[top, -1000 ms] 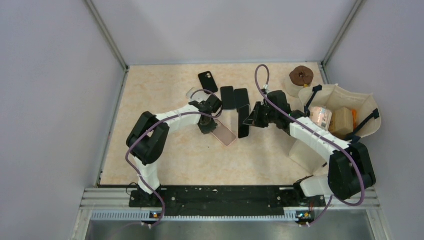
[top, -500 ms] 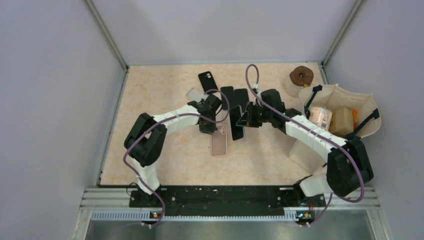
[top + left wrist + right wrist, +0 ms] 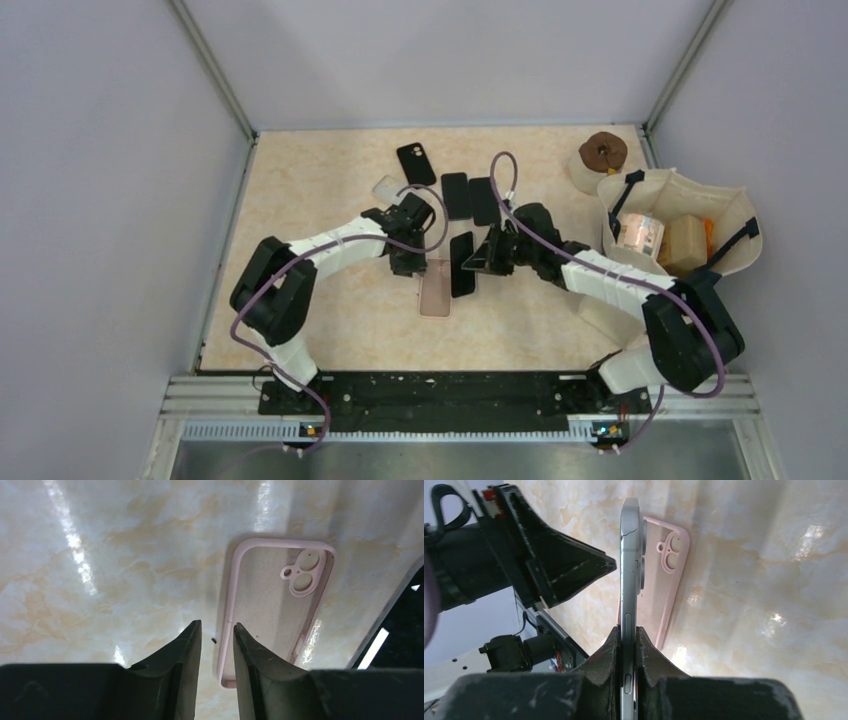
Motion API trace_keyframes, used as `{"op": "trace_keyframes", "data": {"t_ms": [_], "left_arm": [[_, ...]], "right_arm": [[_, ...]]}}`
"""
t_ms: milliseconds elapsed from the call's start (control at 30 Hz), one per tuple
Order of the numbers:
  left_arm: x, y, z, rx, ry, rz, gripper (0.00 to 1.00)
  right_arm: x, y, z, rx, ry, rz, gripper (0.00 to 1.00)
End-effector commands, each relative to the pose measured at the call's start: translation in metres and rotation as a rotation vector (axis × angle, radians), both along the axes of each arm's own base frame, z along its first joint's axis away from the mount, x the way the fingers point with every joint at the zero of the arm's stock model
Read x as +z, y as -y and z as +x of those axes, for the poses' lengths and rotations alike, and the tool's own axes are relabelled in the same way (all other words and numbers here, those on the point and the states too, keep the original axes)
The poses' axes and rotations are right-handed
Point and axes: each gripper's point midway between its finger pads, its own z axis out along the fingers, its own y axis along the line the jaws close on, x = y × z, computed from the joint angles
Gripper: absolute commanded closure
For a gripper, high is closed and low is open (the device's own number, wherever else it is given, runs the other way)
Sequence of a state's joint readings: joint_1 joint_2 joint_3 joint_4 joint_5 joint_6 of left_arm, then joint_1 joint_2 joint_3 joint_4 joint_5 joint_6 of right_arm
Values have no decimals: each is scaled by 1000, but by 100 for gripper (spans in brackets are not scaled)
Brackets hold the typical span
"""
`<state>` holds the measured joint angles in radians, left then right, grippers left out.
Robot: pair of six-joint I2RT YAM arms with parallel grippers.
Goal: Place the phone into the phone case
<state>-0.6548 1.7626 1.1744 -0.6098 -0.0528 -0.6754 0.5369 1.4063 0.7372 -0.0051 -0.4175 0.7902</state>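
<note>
A pink phone case [image 3: 435, 290] lies flat on the table with its hollow side up, also seen in the left wrist view [image 3: 277, 605] and the right wrist view [image 3: 665, 587]. My left gripper [image 3: 408, 262] [image 3: 216, 626] hovers at the case's left long edge. Its jaws stand a little apart, with that edge showing in the gap and not pinched. My right gripper [image 3: 485, 260] [image 3: 626, 630] is shut on a dark phone [image 3: 461, 264] [image 3: 629, 555]. The phone is held tilted just right of the case, its camera side facing down.
At the back lie a black case [image 3: 416, 163], two dark phones [image 3: 455, 195] [image 3: 484, 200] and a pale case [image 3: 386, 188]. A brown roll [image 3: 603, 152] and a white bag [image 3: 735, 215] holding several items stand at the right.
The pink case has swung from slanted to straight and slid nearer. My left gripper closed on it, then opened again. My right arm has carried the phone left and down, close beside the case.
</note>
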Motion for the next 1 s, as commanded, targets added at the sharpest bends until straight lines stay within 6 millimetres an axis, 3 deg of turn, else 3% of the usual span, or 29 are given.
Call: {"op": "trace_keyframes", "data": {"t_ms": [0, 200, 267, 667, 967], "left_arm": [[24, -18, 1, 116, 52, -53, 67], [9, -28, -27, 115, 7, -79, 96], [2, -27, -34, 110, -7, -95, 100], [-10, 16, -60, 85, -67, -219, 100], [-11, 23, -64, 89, -79, -235, 100]], "right_arm": [[29, -26, 5, -28, 88, 110, 100], [16, -42, -7, -60, 63, 110, 100], [13, -47, -9, -66, 61, 104, 100], [-6, -59, -4, -61, 69, 66, 100], [-31, -67, -11, 0, 21, 57, 100]]}}
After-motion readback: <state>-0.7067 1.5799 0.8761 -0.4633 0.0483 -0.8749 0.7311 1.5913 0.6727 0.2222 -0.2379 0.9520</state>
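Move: The phone case's middle lies about 9 cm left of the right hand, which already holds the phone, some 2 cm nearer the base and 8 cm below. Two dark slabs lie ahead of this hand: one about 21 cm out and 2 cm right, the other 22 cm out and 5 cm left. From the left hand the case's middle is roughly 5 cm right, 3 cm back and 3 cm down; a pale slab lies 22 cm ahead of that hand and 4 cm left. Right hand carries phone left, then 5 cm down over the case; left hand shuts, moving back 6 cm. ##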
